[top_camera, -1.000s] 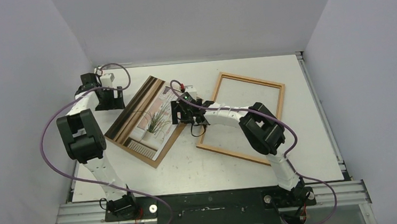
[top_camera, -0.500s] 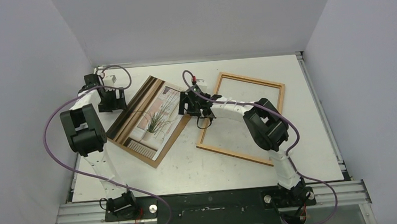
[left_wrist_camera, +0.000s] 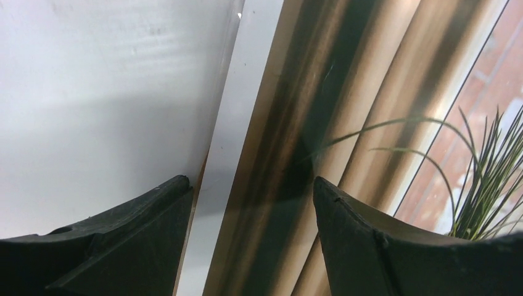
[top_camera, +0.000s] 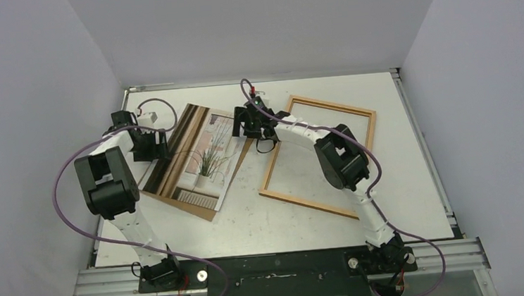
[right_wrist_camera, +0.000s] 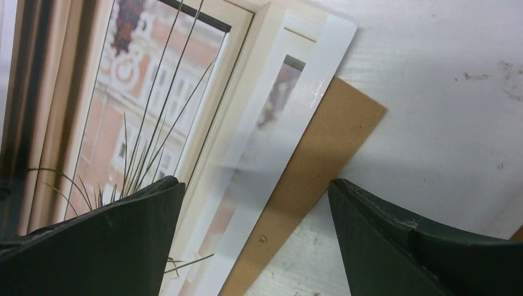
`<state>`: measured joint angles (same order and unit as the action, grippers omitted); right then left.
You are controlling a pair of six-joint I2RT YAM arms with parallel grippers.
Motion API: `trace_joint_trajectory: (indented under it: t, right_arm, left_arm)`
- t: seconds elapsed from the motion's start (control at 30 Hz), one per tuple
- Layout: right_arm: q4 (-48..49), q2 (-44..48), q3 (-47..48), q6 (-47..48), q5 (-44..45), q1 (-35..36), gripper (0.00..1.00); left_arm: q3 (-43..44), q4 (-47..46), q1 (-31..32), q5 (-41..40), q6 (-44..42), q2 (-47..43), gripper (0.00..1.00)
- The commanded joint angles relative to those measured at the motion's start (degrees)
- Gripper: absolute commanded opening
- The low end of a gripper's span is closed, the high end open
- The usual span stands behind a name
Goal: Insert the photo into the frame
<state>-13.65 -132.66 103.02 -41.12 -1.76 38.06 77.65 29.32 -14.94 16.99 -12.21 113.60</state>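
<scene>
The photo [top_camera: 203, 159], banded beige, pink and brown with a spindly plant, lies at left centre on a brown backing sheet [top_camera: 195, 208]. The orange-brown frame [top_camera: 328, 104] lies flat to its right, apart from the print, with bare table inside it. My left gripper [top_camera: 151, 147] is open over the photo's left edge. In the left wrist view its gripper [left_wrist_camera: 250, 185] straddles the white border of the photo [left_wrist_camera: 345, 92]. My right gripper [top_camera: 248, 128] is open above the print's far right corner. There the gripper [right_wrist_camera: 254, 185] spans the photo [right_wrist_camera: 185, 92] and the backing corner [right_wrist_camera: 333, 135].
White table [top_camera: 251, 219] with grey walls on the left, back and right. A metal rail [top_camera: 275, 267] with both arm bases runs along the near edge. Purple cables loop beside each arm.
Photo and backing sheet have turned a little, now more upright. The right gripper moved away to the print's far right corner. The left gripper came nearer onto its left edge and narrowed slightly.
</scene>
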Motion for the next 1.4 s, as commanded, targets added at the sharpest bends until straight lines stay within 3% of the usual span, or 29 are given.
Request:
trace_joint_trajectory:
  t: [0.0, 0.17, 0.43, 0.6, 0.77, 1.0, 1.37]
  right_arm:
    - [0.2, -1.4, 5.4, 1.1, -2.9, 0.2, 0.90]
    - [0.7, 2.8, 1.2, 2.2, -3.4, 0.2, 0.90]
    - [4.7, 18.6, -22.0, 0.4, -9.2, 4.2, 0.90]
    - [5.5, 24.6, -31.0, -0.6, -12.5, 9.5, 0.90]
    - [5.5, 30.2, -37.8, -0.7, -15.0, 10.2, 0.91]
    - [5.8, 32.7, -44.2, 1.5, -24.0, 12.9, 0.99]
    - [11.8, 31.0, -51.0, -4.3, -26.1, 17.6, 0.94]
  left_arm:
    - [-5.6, 5.1, -0.9, 2.7, -0.4, -3.3, 0.68]
    - [-6.9, 6.5, -2.1, 4.7, 0.4, -6.2, 0.63]
    - [-9.0, 6.3, -2.1, 8.2, 2.8, -8.0, 0.51]
    - [-9.4, 6.2, -2.1, 8.2, 3.3, -8.4, 0.48]
    - [-10.6, 4.8, -2.1, 7.3, 4.1, -8.9, 0.45]
    - [-11.9, 2.9, -1.6, 5.7, 5.5, -9.3, 0.42]
    - [-13.3, 1.3, -1.6, 3.9, 5.3, -9.9, 0.39]
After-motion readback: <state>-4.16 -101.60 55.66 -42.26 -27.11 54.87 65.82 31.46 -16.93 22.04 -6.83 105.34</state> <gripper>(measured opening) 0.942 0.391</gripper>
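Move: From my left hand, whose fingers already straddle its left edge, the photo's middle lies about 15 cm to the right, 2 cm back and 2 cm below. From my right hand, by the far right corner, it is some 17 cm left, 8 back and 4 down. The brown backing board sits nearly centred beneath the photo; the wooden frame's middle is about 26 cm right of my right hand and 10 cm back. I sweep my wide-open right hand about 30 cm back towards my bases, down the right side of the photo and board to their near right corner, staying low and turning the wrist counter-clockwise some 35 degrees. My left hand draws back about 6 cm and slightly right, keeping astride the left edge and narrowing its fingers from well open to under half, without gripping yet. ##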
